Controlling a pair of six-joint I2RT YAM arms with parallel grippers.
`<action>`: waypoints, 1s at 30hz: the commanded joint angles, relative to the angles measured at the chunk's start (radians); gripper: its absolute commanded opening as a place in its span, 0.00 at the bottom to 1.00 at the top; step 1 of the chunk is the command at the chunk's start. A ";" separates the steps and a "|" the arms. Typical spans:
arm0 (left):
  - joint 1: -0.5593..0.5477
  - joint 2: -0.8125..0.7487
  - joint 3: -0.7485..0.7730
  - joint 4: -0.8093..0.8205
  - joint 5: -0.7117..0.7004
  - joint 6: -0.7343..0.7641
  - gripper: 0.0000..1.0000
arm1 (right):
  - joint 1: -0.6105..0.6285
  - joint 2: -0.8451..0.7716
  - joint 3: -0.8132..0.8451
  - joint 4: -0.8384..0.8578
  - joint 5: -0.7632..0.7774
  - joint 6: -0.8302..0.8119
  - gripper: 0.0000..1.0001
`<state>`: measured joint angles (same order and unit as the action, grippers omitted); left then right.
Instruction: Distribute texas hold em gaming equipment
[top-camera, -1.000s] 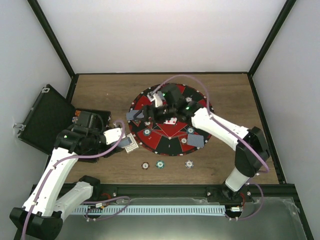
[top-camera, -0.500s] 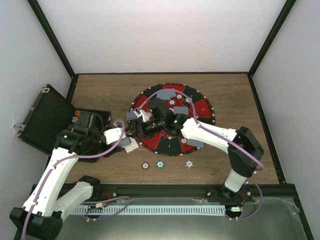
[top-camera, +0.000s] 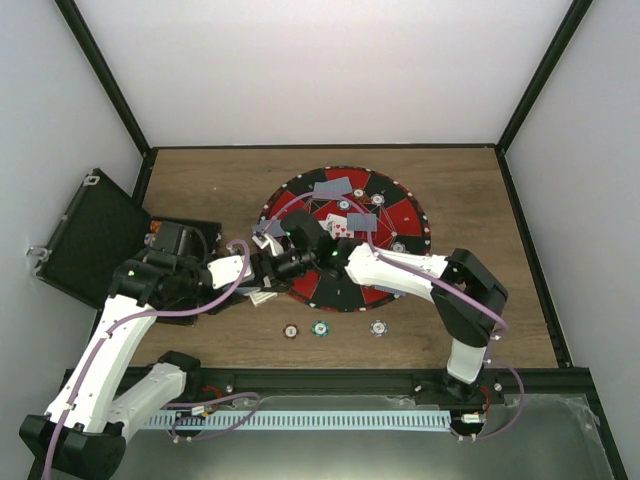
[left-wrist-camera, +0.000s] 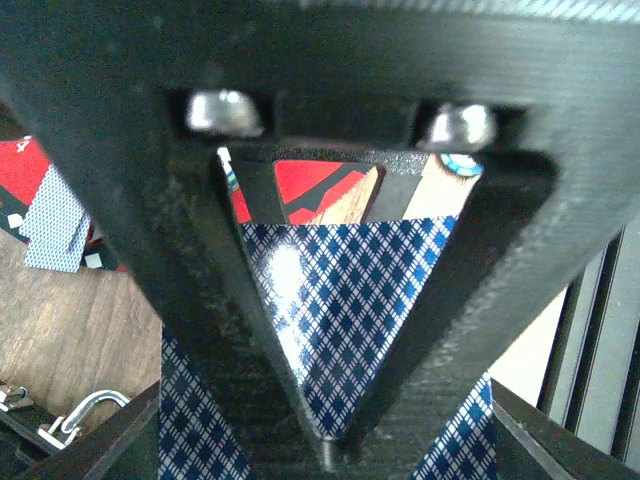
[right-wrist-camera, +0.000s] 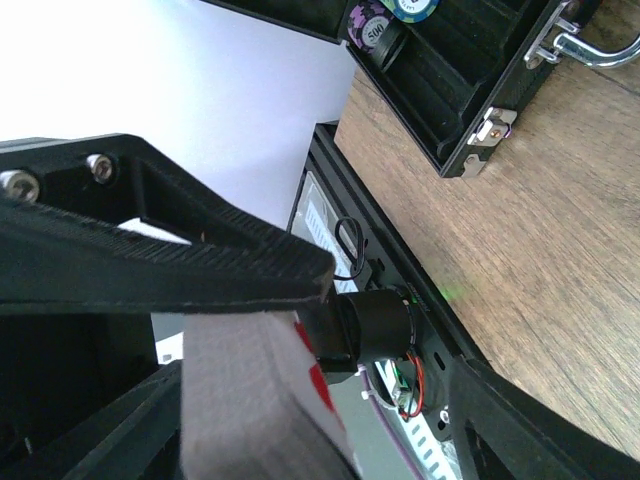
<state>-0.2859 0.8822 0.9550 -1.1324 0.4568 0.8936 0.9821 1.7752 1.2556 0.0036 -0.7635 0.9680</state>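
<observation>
My left gripper (top-camera: 240, 286) hovers off the left edge of the round red-and-black mat (top-camera: 400, 215). It is shut on a stack of playing cards (left-wrist-camera: 340, 300) with blue diamond backs. My right gripper (top-camera: 267, 262) reaches across the mat to that stack. In the right wrist view a blurred grey card (right-wrist-camera: 250, 400) lies under one black finger (right-wrist-camera: 200, 265), and the jaws stand apart around it. Grey-backed cards (top-camera: 333, 187) and face-up cards (top-camera: 337, 226) lie on the mat. Three poker chips (top-camera: 320, 327) sit in a row on the wood in front of it.
A black hinged case (top-camera: 95, 235) lies open at the far left, with chips in its tray (right-wrist-camera: 400, 15). More chips (top-camera: 358, 193) rest on the mat. The right arm (top-camera: 400, 268) stretches low over the mat's front half. Black frame rails edge the table.
My right arm has swung left from the middle of the mat to the left gripper's card stack, and its jaws have narrowed. The left arm has stayed put.
</observation>
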 joint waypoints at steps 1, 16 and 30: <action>0.001 -0.009 0.019 0.004 0.027 0.007 0.05 | 0.009 0.023 0.019 0.067 -0.032 0.041 0.68; 0.001 -0.009 0.023 0.000 0.023 0.014 0.05 | -0.091 -0.040 -0.107 -0.001 0.026 -0.011 0.57; 0.001 -0.011 0.009 0.006 0.020 0.014 0.05 | -0.130 -0.146 -0.143 -0.013 0.034 -0.008 0.26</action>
<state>-0.2859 0.8856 0.9554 -1.1397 0.4335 0.8944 0.8825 1.6787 1.1408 0.0273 -0.7761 0.9546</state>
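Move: My left hand holds the deck, its top card centred about 2 cm to that hand's right, 1 cm ahead and 1 cm below. From my right hand, at the deck's other side, that card's middle is some 3 cm left, 2 cm back and 2 cm down. About 16 cm below my right hand, a dealt card lies 8 cm ahead, and a loose white card lies 8 cm back and 2 cm left. With a right fingertip over the deck's back, I settle about 1 cm down, then draw rightwards and a little forward, some 5 cm in all, rising again at the end. The finger drags the top card off along the deck while my right fingers narrow to about half their opening around its overhanging end. My left hand keeps the deck clamped nearly still. ##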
